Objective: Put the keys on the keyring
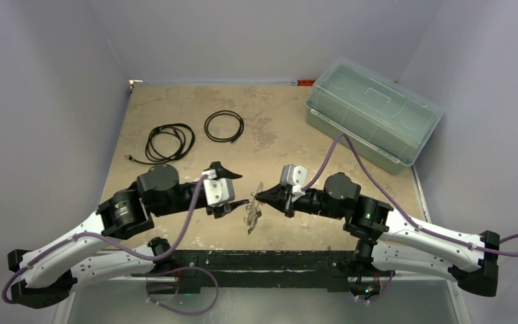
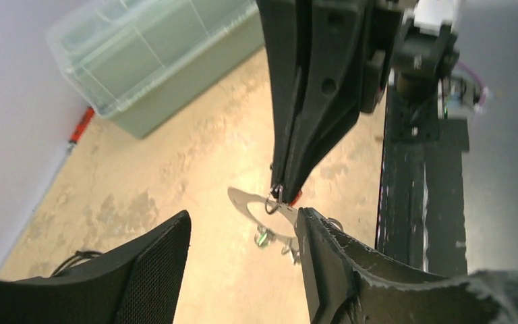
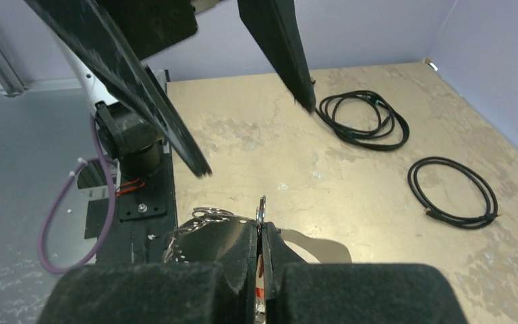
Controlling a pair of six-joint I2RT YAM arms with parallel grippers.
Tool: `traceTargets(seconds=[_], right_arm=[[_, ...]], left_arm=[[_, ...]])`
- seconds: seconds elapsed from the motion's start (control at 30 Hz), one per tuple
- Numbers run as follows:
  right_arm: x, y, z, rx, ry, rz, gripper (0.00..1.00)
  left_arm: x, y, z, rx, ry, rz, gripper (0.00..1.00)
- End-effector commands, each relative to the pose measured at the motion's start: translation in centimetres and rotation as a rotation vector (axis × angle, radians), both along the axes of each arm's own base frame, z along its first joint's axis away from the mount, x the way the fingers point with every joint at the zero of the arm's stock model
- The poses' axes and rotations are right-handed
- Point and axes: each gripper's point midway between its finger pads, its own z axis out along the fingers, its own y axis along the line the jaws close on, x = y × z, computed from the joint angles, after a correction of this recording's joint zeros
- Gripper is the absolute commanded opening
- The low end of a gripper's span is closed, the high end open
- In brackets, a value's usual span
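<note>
The keyring (image 2: 241, 198), a pale flat oval loop, hangs above the table from my right gripper (image 2: 282, 192). That gripper is shut on a red key (image 2: 297, 198), whose small split ring hooks the loop. A green key (image 2: 264, 237) and small metal rings dangle from the loop's lower side. My left gripper (image 2: 243, 216) is open with nothing between its fingers, and its right finger (image 2: 351, 270) is close beside the loop's near end. From above, the keyring (image 1: 253, 217) hangs between the left gripper (image 1: 243, 190) and the right gripper (image 1: 260, 197). A black key does not show.
A clear lidded plastic box (image 1: 374, 118) stands at the back right. Two black cable coils (image 1: 168, 142) (image 1: 224, 126) lie at the back left. The black base rail (image 1: 263, 260) runs along the near edge, just below the hanging keyring.
</note>
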Motion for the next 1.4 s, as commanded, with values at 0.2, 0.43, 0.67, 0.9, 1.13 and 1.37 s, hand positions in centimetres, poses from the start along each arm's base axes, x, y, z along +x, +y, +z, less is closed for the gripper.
traceTargets(seconds=[0.2,0.43,0.67,0.9,1.13,1.37], right_arm=[[-0.4,0.1,2.0,0.013,-0.025,-0.001,0.00],[-1.2,0.4,2.1,0.013,-0.031,0.036,0.00],[-1.6,0.2,2.4,0.024,-0.038,0.047,0.00],[-2.1,0.0,2.8,0.037,-0.042,0.071,0.00],[-2.6,-0.1,2.9,0.044,-0.047,0.093,0.00],[-3.3,-0.3,3.5,0.063,-0.069,0.122,0.00]], left_arm=[[-0.8,-1.1,-1.4,0.145,-0.119,-0.154,0.44],[-0.5,-1.9,-2.8,0.229,-0.122,-0.188,0.35],[-0.7,-2.4,-3.2,0.246,-0.100,-0.216,0.30],[-0.6,-3.0,-4.4,0.276,-0.078,-0.231,0.28],[-0.7,-3.5,-5.2,0.288,-0.065,-0.253,0.15],[-2.4,-3.8,-6.1,0.293,-0.022,-0.347,0.09]])
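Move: The small ring pinched at the right fingertips lies about 3 cm to the left hand's right, practically level with it fore and aft, and some 4 cm below it. The cluster of loose rings on the flat hoop hangs about 5 cm back, 1 cm to the right and 6 cm below the left hand. From the right hand, the small ring is about 1 cm to the left, at fingertip height. Bring the open left gripper down about 6 cm and some 3 cm to the right onto the small ring, dipping its fingers and swinging them clockwise, each by some 15 to 20 degrees, while closing them almost shut around the ring. Keep the right fingers shut on the ring and ease that hand down and slightly back. ##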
